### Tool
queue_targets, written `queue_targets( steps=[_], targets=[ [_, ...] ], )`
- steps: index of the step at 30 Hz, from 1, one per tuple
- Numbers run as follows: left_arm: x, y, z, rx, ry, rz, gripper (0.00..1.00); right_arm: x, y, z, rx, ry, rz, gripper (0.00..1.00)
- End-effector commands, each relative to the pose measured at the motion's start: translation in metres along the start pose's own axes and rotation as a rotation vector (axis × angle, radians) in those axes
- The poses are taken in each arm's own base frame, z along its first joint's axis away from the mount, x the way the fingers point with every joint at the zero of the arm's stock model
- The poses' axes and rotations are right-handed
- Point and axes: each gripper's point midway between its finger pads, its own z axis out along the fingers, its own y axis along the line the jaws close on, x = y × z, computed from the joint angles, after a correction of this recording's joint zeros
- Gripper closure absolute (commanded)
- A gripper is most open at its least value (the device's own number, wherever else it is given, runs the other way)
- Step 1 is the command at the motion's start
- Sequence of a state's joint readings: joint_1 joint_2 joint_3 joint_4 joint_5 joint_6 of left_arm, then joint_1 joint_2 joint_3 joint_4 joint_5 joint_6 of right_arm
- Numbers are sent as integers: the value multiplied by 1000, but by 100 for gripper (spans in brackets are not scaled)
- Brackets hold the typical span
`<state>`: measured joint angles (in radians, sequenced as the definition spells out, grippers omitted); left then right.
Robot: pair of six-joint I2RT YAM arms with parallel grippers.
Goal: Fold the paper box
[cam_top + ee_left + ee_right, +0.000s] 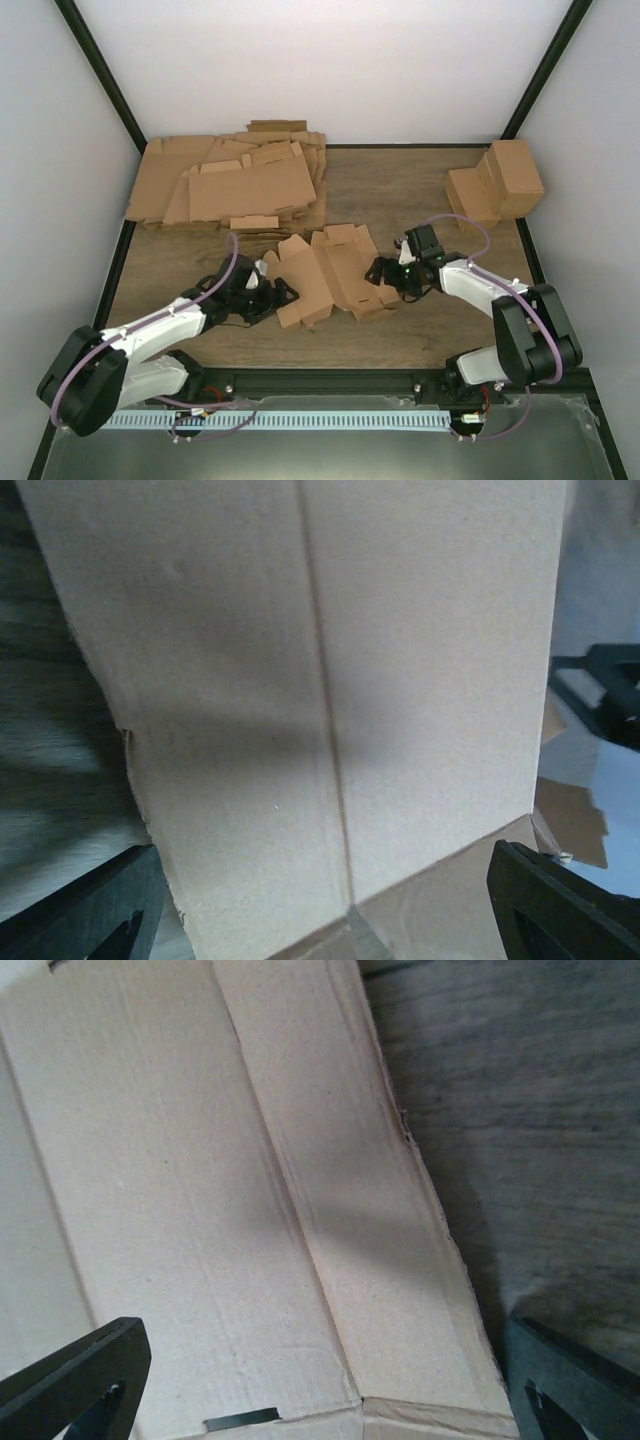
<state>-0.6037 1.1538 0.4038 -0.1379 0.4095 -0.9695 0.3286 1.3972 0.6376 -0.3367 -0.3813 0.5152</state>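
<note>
The paper box lies partly unfolded in the middle of the table, with its side flaps raised. My left gripper is at its left edge and my right gripper at its right edge. In the left wrist view a creased brown panel fills the frame, and the two dark fingers stand far apart in the bottom corners, so the left gripper is open. The right wrist view shows the creased wall panel with a slot near the bottom. The right gripper is open too, one fingertip over the wood.
A thick heap of flat cardboard sheets covers the back left of the wooden table. Folded brown boxes stand at the back right. Black frame posts rise at both back corners.
</note>
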Motion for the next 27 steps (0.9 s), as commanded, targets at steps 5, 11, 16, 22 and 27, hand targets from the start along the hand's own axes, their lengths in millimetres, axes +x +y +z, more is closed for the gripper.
queue_targets(
  steps=[5, 11, 16, 22, 27],
  targets=[
    [-13, -52, -30, 126, -46, 38, 14, 25, -6, -9, 10, 61, 33, 2],
    [-18, -64, -38, 155, -76, 37, 21, 22, -1, -16, 2, 42, 29, 2],
    [-12, -69, -33, 236, -48, -8, 35, 24, -4, -15, 13, 45, 38, 2],
    [-19, -79, -50, 281, -119, -2, 37, 22, -7, -16, 32, 33, 45, 2],
    [-20, -82, -58, 317, -148, -16, 39, 22, -7, -16, 32, 28, 47, 2]
  ],
)
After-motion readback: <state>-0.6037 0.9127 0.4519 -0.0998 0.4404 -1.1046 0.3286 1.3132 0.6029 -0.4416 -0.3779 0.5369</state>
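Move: The paper box's left edge sits about 2 cm left of the left hand and 3 cm below it, level with it; the raised fold is some 7 cm to that hand's right and 2 cm ahead. From that hand the cardboard pile lies about 22 cm ahead, 11 cm left. From the right hand, the box's right edge is level, roughly 2 cm right and 2 cm below, and the raised fold some 9 cm left and 1 cm back. Lifting the box's left half by its edge, which stays between the fingers, the left hand climbs about 9 cm with a brief pause partway, its fingers closing by roughly a third and tilting some 15 degrees up towards level. Meanwhile the right hand stays low, still straddling the right side flap wide open, and drags the right half back about 2.5 cm before holding there. ##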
